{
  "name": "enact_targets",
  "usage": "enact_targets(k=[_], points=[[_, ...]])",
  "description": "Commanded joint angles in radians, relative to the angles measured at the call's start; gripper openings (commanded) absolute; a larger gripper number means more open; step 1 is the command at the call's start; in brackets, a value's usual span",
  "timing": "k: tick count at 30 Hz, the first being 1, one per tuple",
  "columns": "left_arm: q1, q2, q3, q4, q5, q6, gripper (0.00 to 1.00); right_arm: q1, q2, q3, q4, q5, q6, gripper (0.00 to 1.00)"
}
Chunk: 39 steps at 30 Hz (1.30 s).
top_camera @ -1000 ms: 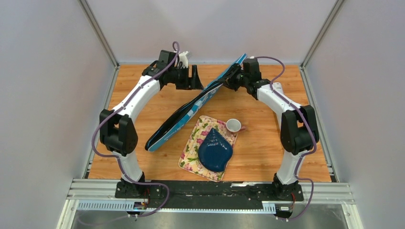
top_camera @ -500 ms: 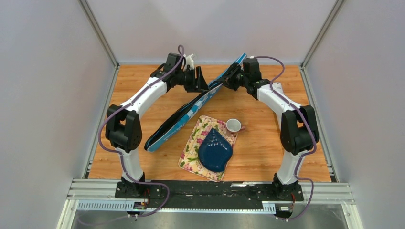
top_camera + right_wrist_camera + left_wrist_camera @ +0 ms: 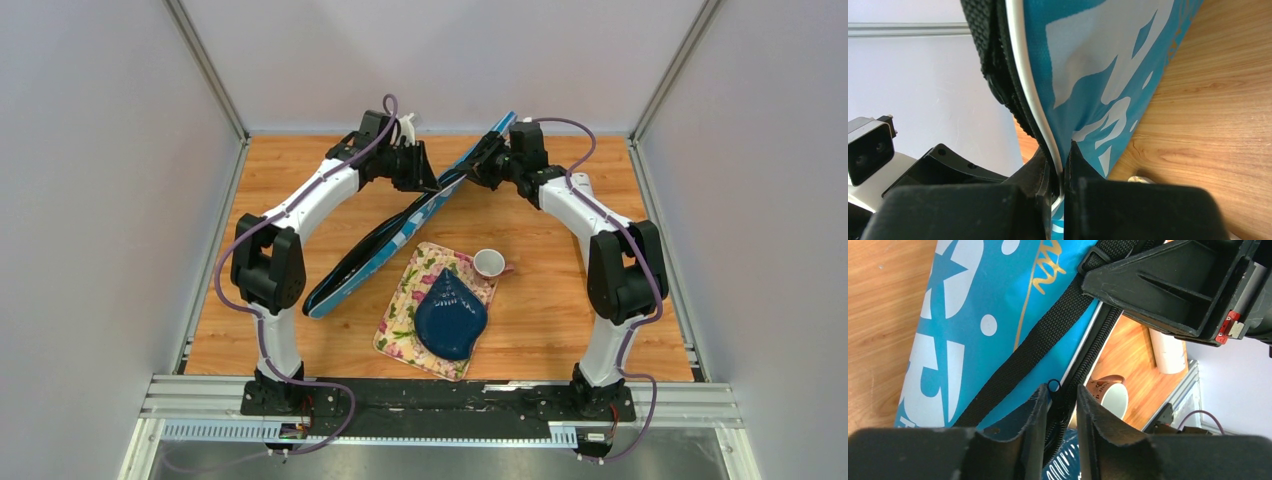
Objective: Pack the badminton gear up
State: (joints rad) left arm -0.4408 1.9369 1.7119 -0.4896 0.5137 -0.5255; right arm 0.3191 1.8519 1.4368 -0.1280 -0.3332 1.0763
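Observation:
The long blue "SPORT" racket bag (image 3: 380,250) lies slantwise, its far end lifted off the table. My right gripper (image 3: 478,165) is shut on the bag's white-piped edge (image 3: 1045,125) near that far end and holds it up. My left gripper (image 3: 428,178) is at the bag's upper edge. In the left wrist view its fingers (image 3: 1040,407) straddle the black zipper (image 3: 1098,340) with a narrow gap, the zipper pull's ring (image 3: 1053,385) at the left fingertip. A white tube (image 3: 1168,347) lies by the right arm. Rackets and shuttlecocks are out of view.
A dark blue plate (image 3: 450,312) on a floral cloth (image 3: 405,300) lies in front of the bag. A small white cup (image 3: 488,263) stands beside it. Grey walls close in the wooden table (image 3: 550,330) on three sides.
My left arm has swung right from the back of the table and brought its gripper onto the bag's zipper edge. The right arm and the bag have held still.

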Motion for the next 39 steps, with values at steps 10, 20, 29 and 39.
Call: enact_targets(k=[10, 20, 29, 39], points=[[-0.016, -0.044, 0.028, 0.009, -0.084, 0.044, 0.01, 0.000, -0.036, 0.020, 0.108, -0.040, 0.030, 0.00], [-0.029, -0.157, -0.078, 0.062, -0.135, 0.070, 0.00, -0.009, -0.037, 0.020, 0.094, 0.002, 0.024, 0.00], [-0.033, -0.374, -0.354, 0.179, -0.207, 0.128, 0.00, -0.063, -0.042, -0.047, 0.188, 0.078, 0.128, 0.00], [-0.042, -0.504, -0.524, 0.184, -0.225, 0.143, 0.00, -0.107, 0.009, -0.026, 0.234, 0.114, 0.175, 0.00]])
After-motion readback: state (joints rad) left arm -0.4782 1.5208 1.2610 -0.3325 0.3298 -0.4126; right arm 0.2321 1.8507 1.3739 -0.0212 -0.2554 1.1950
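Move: The bag's zipper pull sits right between the left fingertips, barely 1 cm below them. From that hand the bag's near end is about 26 cm left and 22 back, the mug some 13 right and 10 back, and the blue dish 23 back and 4 right, all 14 to 18 cm lower. From the right hand, gripping the bag's far end, the pull lies about 7 cm left and 2 back. Left fingers close on the zipper pull, draw back-left about 8 cm; right hand drags bag 5 cm right. ##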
